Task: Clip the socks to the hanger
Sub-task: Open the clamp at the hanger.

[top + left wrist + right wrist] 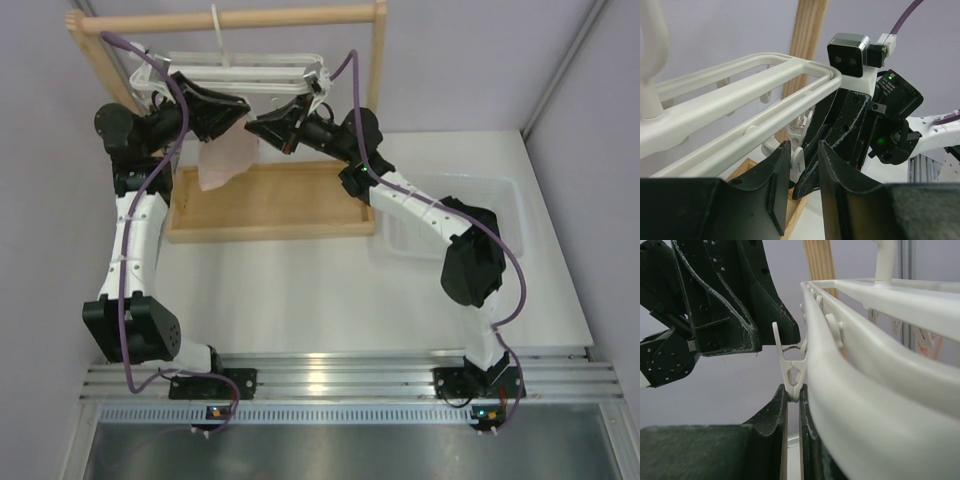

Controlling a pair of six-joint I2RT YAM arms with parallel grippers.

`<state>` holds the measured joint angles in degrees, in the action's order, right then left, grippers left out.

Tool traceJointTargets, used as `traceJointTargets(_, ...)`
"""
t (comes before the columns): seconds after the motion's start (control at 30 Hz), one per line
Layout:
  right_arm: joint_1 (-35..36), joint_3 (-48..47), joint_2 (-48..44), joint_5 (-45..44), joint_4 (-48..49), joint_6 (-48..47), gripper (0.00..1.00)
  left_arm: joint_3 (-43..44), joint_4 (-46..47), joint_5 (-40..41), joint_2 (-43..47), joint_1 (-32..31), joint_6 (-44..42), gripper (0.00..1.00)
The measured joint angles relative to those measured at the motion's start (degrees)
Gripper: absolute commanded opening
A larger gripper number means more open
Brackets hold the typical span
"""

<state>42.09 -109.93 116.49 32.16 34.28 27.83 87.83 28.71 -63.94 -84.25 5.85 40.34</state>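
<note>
The white hanger (240, 72) (740, 95) (865, 365) hangs by its hook from the wooden rod. Both grippers meet under its near rail. My right gripper (256, 124) (794, 390) is shut on the lower end of a white clip (792, 367) dangling from the frame. My left gripper (238, 108) (804, 147) faces it with a gap between its jaws. The same clip (797, 161) sits just past its fingertips, and the right gripper's fingers (840, 125) are behind that. A sock shows in the top view.
A pale pink sock (228, 160) hangs from the hanger above the wooden rack's base (270, 205). The rack's rod (230, 18) and right post (378, 60) stand close around the grippers. A clear plastic bin (490, 195) lies at the right, under the right arm.
</note>
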Motion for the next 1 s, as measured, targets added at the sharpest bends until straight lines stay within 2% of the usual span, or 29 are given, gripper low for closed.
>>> traceJointTargets(0.17,0.02,-0.02,0.17,0.33,0.35,0.46,0.00,-0.07,-0.04,0.37,-0.13,-0.26,-0.13,0.15)
traceJointTargets(0.23,0.00,-0.04,0.17,0.44,0.37,0.52,0.04,-0.09,-0.11,0.61,-0.15,-0.28,-0.20,0.11)
traceJointTargets(0.27,0.00,-0.04,0.17,0.44,0.31,0.50,0.07,-0.11,-0.24,0.70,-0.15,-0.28,-0.20,0.08)
traceJointTargets(0.4,0.02,-0.07,0.15,-0.07,-0.76,-1.42,0.33,-0.11,-1.53,1.60,-0.15,-0.33,-0.35,0.00)
traceJointTargets(0.53,0.26,0.92,-0.33,-3.26,-4.66,-8.20,0.45,-0.11,-5.44,3.67,-0.13,-0.48,-1.33,0.00)
traceJointTargets(0.73,1.84,3.85,-2.54,-11.50,-8.92,-21.05,0.48,-0.11,-11.78,7.52,0.92,-1.18,-3.91,0.00)
traceJointTargets(1.0,5.09,3.87,-4.11,-16.74,-9.42,-33.94,0.50,0.13,-15.93,9.70,2.56,-1.57,-6.19,0.00)
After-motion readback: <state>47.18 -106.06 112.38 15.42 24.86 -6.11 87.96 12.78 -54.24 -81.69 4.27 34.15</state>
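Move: The white hanger clip aimed at is already between both hands: its middle is about 1 cm right of the left hand point and 1 cm below, and some 2 cm above the right, whose shut fingers hold its lower end. From either hand, the hanger's near rail passes about 3 cm ahead and 2 cm up. From the left hand, the pink sock hangs about 5 cm ahead, 4 cm left and 10 cm down. The left fingers shut on the clip's spread upper legs and pinch them together; then the right fingers let go of the clip's lower end and open about halfway. Both hands next go forward and down, the left some 2 cm, tipping slightly; the right about 5 cm, then partway back up and back, its fingers staying open and its wrist turning roughly 30 degrees, partly clockwise. ##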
